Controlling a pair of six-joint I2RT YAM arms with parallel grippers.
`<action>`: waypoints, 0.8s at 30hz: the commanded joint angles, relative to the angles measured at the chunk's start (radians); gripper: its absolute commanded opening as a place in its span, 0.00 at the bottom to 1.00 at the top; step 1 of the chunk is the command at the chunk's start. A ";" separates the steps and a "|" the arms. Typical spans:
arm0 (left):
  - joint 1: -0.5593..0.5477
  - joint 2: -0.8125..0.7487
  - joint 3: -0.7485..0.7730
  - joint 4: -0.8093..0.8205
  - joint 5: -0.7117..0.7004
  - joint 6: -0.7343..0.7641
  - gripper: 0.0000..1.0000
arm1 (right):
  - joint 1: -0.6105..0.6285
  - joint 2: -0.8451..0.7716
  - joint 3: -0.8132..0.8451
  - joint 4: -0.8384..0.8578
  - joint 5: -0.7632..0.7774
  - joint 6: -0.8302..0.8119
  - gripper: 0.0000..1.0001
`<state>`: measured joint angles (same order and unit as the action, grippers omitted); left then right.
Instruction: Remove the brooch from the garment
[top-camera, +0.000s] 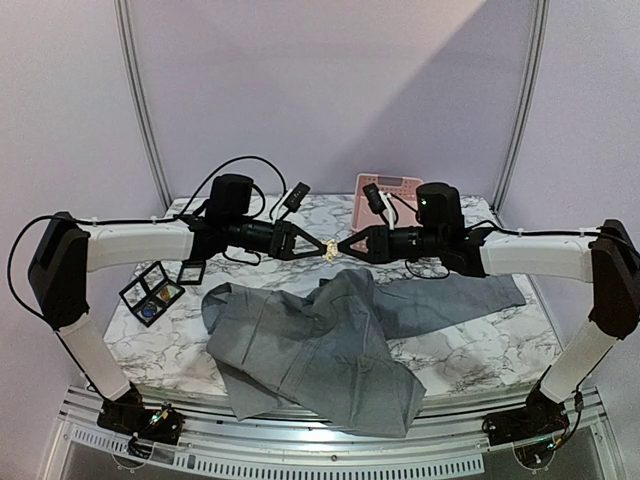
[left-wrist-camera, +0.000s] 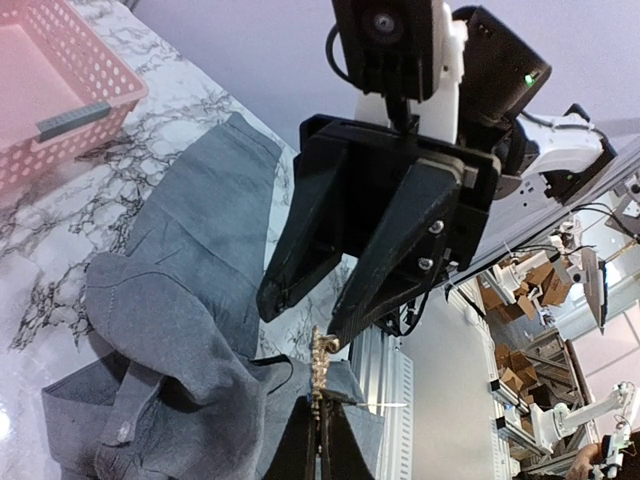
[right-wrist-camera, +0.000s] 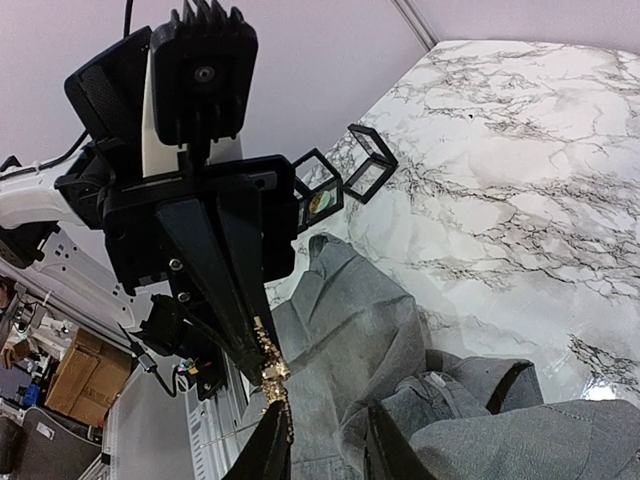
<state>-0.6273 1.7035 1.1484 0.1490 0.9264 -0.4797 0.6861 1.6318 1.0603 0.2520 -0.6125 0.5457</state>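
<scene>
The gold brooch hangs in the air above the grey garment, which lies crumpled on the marble table. My left gripper is shut on the brooch; its own fingers pinch the lower end in the left wrist view. Facing it tip to tip, my right gripper has its jaws apart. In the right wrist view the brooch lies along the inner edge of its left finger, and the rest of the gap in the right gripper shows nothing but the garment far below.
A pink basket stands at the back of the table behind the right arm. Small black-framed display boxes sit at the left side. The garment hangs over the table's front edge.
</scene>
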 joint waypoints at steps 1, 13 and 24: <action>0.004 -0.022 0.027 0.006 0.043 0.006 0.00 | -0.022 -0.016 -0.028 0.007 0.018 -0.001 0.24; 0.017 -0.032 0.005 0.069 0.061 -0.026 0.00 | -0.022 -0.132 -0.097 0.044 0.010 -0.085 0.45; 0.023 -0.081 -0.026 0.160 0.051 -0.054 0.00 | 0.064 -0.218 -0.141 0.015 0.269 -0.203 0.67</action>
<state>-0.6201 1.6882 1.1461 0.2501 0.9829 -0.5282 0.6922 1.4727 0.9424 0.2867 -0.5224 0.4389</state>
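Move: The brooch is pinched in my left fingertips, centred about 2 cm right of my left hand. From my right hand it lies roughly 3 cm to the left, level fore and aft, maybe 1 cm lower. The garment's bunched collar lies some 18 cm below both hands, about 4 cm right of the brooch. The pink basket stands about 23 cm ahead of the brooch and 17 cm right of it, also well below. I back my right hand off the brooch, some 2.5 cm to the right and as much up, drawing back a little, while its fingers spread from a quarter open to over half and the hand rolls about 10 degrees. My left hand keeps its pinch on the brooch, waits until the right is leaving, then lifts straight up about 2.5 cm. ##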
